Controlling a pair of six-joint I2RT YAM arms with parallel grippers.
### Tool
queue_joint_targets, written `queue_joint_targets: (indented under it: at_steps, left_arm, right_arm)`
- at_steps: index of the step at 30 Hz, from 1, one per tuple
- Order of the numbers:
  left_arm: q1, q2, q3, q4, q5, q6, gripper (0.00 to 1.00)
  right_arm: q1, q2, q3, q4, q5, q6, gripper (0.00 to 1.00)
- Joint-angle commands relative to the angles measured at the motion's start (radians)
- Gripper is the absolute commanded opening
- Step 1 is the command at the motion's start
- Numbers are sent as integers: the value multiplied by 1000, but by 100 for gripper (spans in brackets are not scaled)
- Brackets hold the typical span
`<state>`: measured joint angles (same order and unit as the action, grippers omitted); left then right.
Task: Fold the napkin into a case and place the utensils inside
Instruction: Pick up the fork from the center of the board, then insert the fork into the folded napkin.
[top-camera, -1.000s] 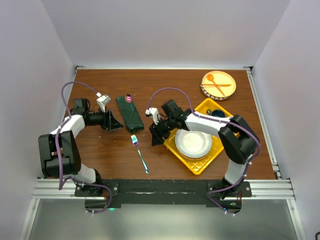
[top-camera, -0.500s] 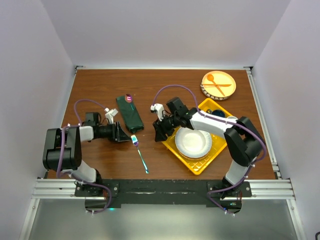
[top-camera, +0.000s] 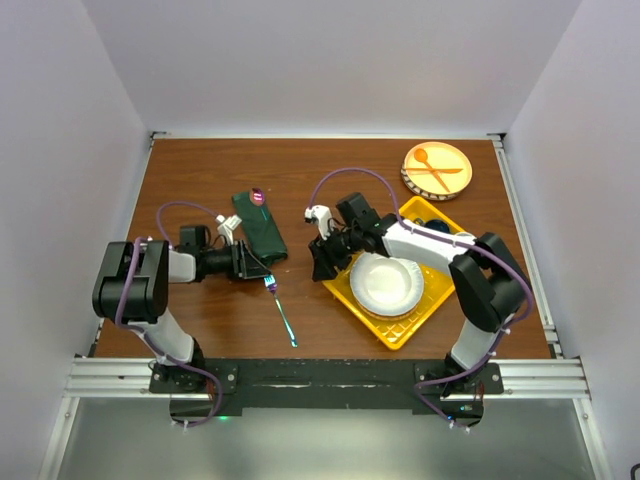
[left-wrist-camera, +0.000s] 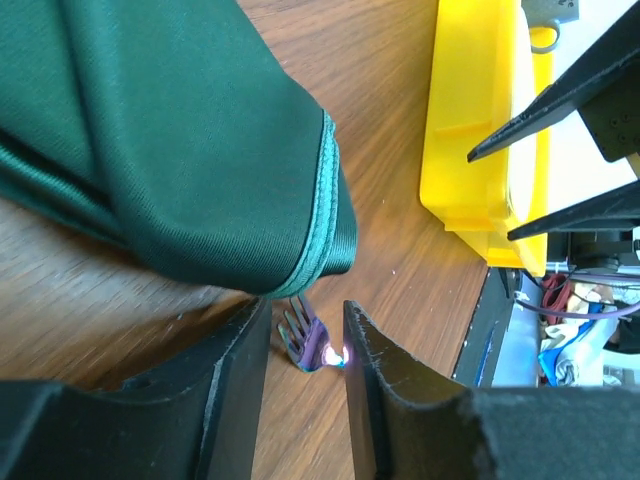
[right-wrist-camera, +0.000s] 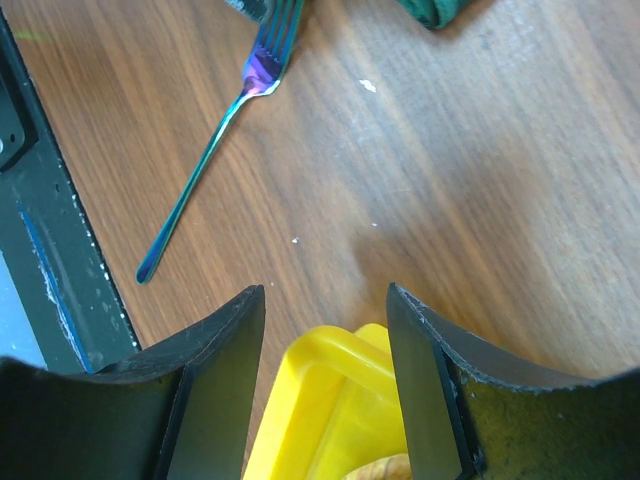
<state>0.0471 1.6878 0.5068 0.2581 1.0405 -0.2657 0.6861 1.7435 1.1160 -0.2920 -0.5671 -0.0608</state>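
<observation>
The napkin (top-camera: 262, 230) lies left of centre, folded into a narrow dark green case (left-wrist-camera: 200, 150). A shiny purple spoon bowl (top-camera: 258, 196) pokes out of its far end. The iridescent fork (top-camera: 283, 315) rests on the wood just in front of the case. My left gripper (top-camera: 256, 266) is low at the case's near corner. Its jaws stand open around the fork's tines (left-wrist-camera: 308, 340), with a narrow gap on each side. My right gripper (top-camera: 320, 268) is open and straddles the corner of the yellow tray (right-wrist-camera: 330, 400), with the fork (right-wrist-camera: 215, 130) lying beyond it.
The yellow tray (top-camera: 362, 316) holds a white plate (top-camera: 387, 285) and a dark item at its far corner. A round orange plate (top-camera: 437, 170) with an orange spoon and fork sits at the back right. Both arms lie low over the table.
My left gripper has swung right and nearer, from beside the case to the fork's head, and its jaws have narrowed. The right gripper has shifted slightly right over the tray corner.
</observation>
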Motion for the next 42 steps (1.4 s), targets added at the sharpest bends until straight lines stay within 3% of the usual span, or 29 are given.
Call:
queue_joint_targets:
  at_steps: [1, 4, 8, 12, 14, 17, 20, 22, 26, 27, 32, 35, 38, 42]
  left_arm:
    - [-15, 52, 4, 12, -76, -9, 37]
    - [-23, 52, 9, 4, -79, -3, 28]
    - [-32, -5, 1, -2, -68, 19, 1]
    - [-38, -135, 25, -57, 12, 75, 0]
    - [-39, -192, 67, -192, 30, 149, 0]
    - [-29, -278, 259, -397, 65, 290, 0]
    - [63, -266, 456, -468, 128, 296, 0]
    - [118, -193, 574, -525, 167, 331, 0]
    - [190, 47, 1015, -794, 110, 526, 0]
    - [198, 128, 1065, -819, 105, 536, 0]
    - [234, 286, 1211, -677, 67, 402, 0]
    - [247, 401, 1262, -562, 75, 231, 0]
    - [249, 473, 1286, -388, 91, 84, 0]
    - [247, 542, 1308, -329, 112, -9, 0]
  right_arm:
    - [-17, -27, 13, -7, -10, -5, 56]
    - [-31, -27, 8, -12, -13, -14, 56]
    - [-46, -29, 10, -16, -20, -25, 56]
    - [-54, -29, 15, -22, -30, -34, 55]
    - [-53, -25, 25, -24, -40, -34, 56]
    - [-54, -15, 48, -26, -53, -39, 56]
    - [-56, 7, 79, -29, -66, -40, 56]
    - [-54, 20, 106, -32, -82, -43, 56]
    - [-53, 60, 159, -41, -128, -57, 59]
    - [-54, 79, 171, -38, -132, -62, 59]
    - [-37, 137, 254, -4, -113, -74, 59]
    - [-7, 172, 289, 31, -90, -71, 59]
    - [27, 215, 327, 45, -53, -89, 57]
    - [61, 252, 357, 62, -25, -138, 55]
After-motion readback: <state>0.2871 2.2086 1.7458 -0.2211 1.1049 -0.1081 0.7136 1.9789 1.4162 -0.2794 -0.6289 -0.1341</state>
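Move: The fork's head is right at the left fingertips; its middle lies roughly 10 cm back and 5 cm to the right, about 2 cm lower, with the handle trailing back towards the robot. The folded napkin is centred some 13 cm ahead of that hand and 1 cm left, with the spoon's bowl on its far end, about 21 cm ahead and 1 cm left. From the right hand, the fork's middle is about 11 cm back, 10 cm left and 6 cm down. Dipping less than a centimetre, the left hand shuts its fingers on the fork's head, then swings up, forward and left in a quick arc past the napkin. It peaks about 24 cm up and sinks again to end roughly 27 cm forward, 14 cm left and 12 cm higher; its forward side rolls up some 40 degrees, then halfway back. The open right hand eases forward 5 cm and then left, ending 6 cm left, near the napkin's near end. ##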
